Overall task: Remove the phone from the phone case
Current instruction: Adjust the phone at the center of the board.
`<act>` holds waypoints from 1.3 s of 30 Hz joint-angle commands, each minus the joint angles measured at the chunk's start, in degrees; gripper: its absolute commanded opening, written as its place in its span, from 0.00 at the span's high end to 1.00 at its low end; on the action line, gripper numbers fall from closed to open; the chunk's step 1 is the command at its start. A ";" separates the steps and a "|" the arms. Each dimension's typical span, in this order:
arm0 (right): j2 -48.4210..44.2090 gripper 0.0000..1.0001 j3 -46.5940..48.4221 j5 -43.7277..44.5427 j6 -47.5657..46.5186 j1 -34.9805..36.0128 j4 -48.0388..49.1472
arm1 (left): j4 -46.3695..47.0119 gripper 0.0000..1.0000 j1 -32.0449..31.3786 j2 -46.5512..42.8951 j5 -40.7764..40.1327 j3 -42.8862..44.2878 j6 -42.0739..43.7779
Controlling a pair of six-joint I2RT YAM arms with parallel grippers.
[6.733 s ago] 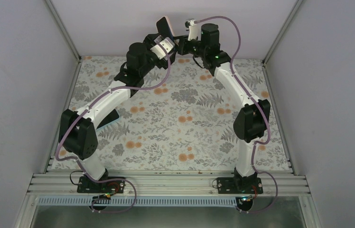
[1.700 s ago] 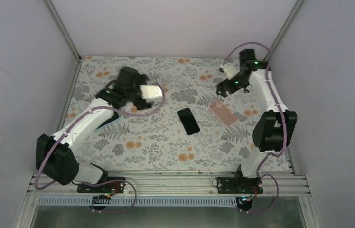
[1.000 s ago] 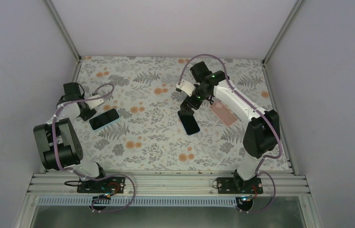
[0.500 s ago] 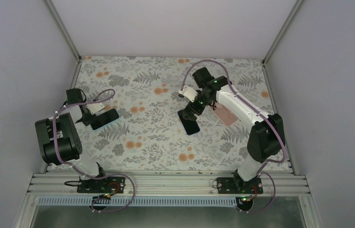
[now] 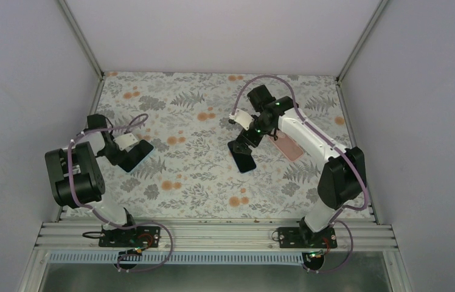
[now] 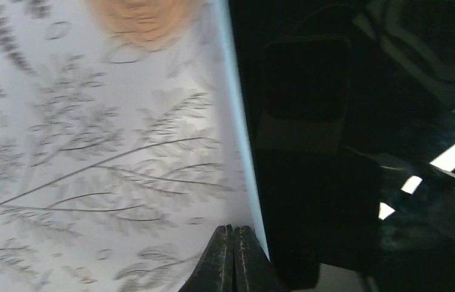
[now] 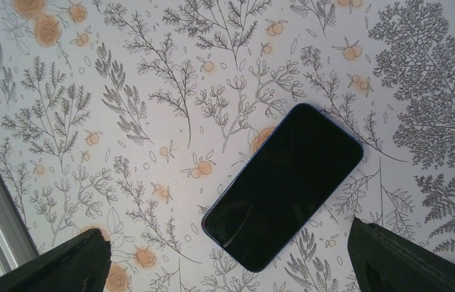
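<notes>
A bare black phone (image 5: 243, 157) lies screen up in the middle of the floral mat. In the right wrist view the phone (image 7: 283, 185) lies between my spread fingers. The empty pink case (image 5: 288, 148) lies just right of it, partly under the right arm. My right gripper (image 5: 244, 142) (image 7: 234, 246) hovers over the phone, open wide and empty. My left gripper (image 5: 126, 159) (image 6: 234, 249) is shut and empty, low at the left edge of a second dark phone (image 5: 138, 152) with a light blue rim (image 6: 240, 140).
White enclosure walls stand on the left, right and back. The aluminium rail (image 5: 213, 234) with both arm bases runs along the near edge. The left arm is folded close to the left wall.
Phone and case, first held up together at the back, now lie apart on the mat. In the last half second my left gripper slid onto the left phone's edge; my right gripper barely moved.
</notes>
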 commanded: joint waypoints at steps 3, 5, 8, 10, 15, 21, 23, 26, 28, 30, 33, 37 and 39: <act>-3.37 0.00 3.35 -1.33 0.13 0.37 -3.07 | -22.86 0.98 -5.59 -2.39 6.49 -1.44 0.03; -3.75 0.00 3.82 -0.42 0.08 0.31 -3.30 | -26.07 0.98 -8.76 -3.61 9.37 -1.30 -1.70; -3.77 0.00 4.65 -0.75 0.31 0.29 -2.86 | -22.56 0.98 -15.14 -6.36 14.50 -1.02 -6.26; -2.91 0.00 5.30 -1.72 0.70 0.29 -2.77 | -15.04 0.98 -20.84 -6.80 13.80 -1.53 -11.92; -1.70 0.00 5.31 -1.81 0.34 0.33 -2.95 | -13.94 0.98 -29.44 0.62 19.19 3.97 -17.82; -1.76 0.00 3.98 2.75 -5.74 0.50 0.01 | -19.13 0.94 -32.75 -5.25 11.93 4.25 -16.66; 0.27 0.00 4.20 1.96 -8.15 0.64 1.57 | -21.90 0.69 -31.43 -10.37 11.10 6.23 -15.93; 4.63 0.00 7.00 1.51 -9.23 1.24 3.57 | -28.18 0.47 -27.18 -16.38 13.88 12.43 -14.34; 8.73 0.00 11.01 -0.42 -8.95 1.52 4.12 | -32.10 0.17 -23.88 -18.73 15.90 17.47 -13.57; 12.86 0.00 14.57 -2.42 -8.13 2.22 5.34 | -33.82 0.00 -19.92 -20.67 16.89 21.28 -13.44; 18.16 0.00 18.57 -4.86 -7.31 4.60 8.97 | -31.40 0.00 -16.21 -23.92 15.57 23.61 -14.11; 25.38 0.00 24.35 -6.92 -6.77 9.98 11.82 | -16.56 0.00 -13.34 -28.67 5.44 19.62 -19.76; 28.80 0.00 27.35 -7.43 -5.80 12.11 13.51 | -11.81 0.00 -12.82 -31.17 1.97 17.22 -20.97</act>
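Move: The cased phone (light-blue rim) lies under the left hand's shut fingertips: its middle is about 7 cm right and 2 cm ahead, with the tips at its outer long edge by the near-left end. Nothing else stands near. From the right hand the cased phone is some 50 cm left, 4 cm ahead and 15 cm down; the bare phone is roughly 5 cm ahead and 2 cm left, the pink case 18 cm right and 9 cm ahead, both about as low. Keep the left fingers shut and low at the cased phone's edge and sweep them back-right, then right, some 21 cm in all, pushing the phone and twisting about 20 degrees clockwise; then open fully while rising some 24 cm and returning left, fingertips swinging forward. Raise the open right hand slightly, then take it left about 12 cm, forward and down, towards the cased phone. ##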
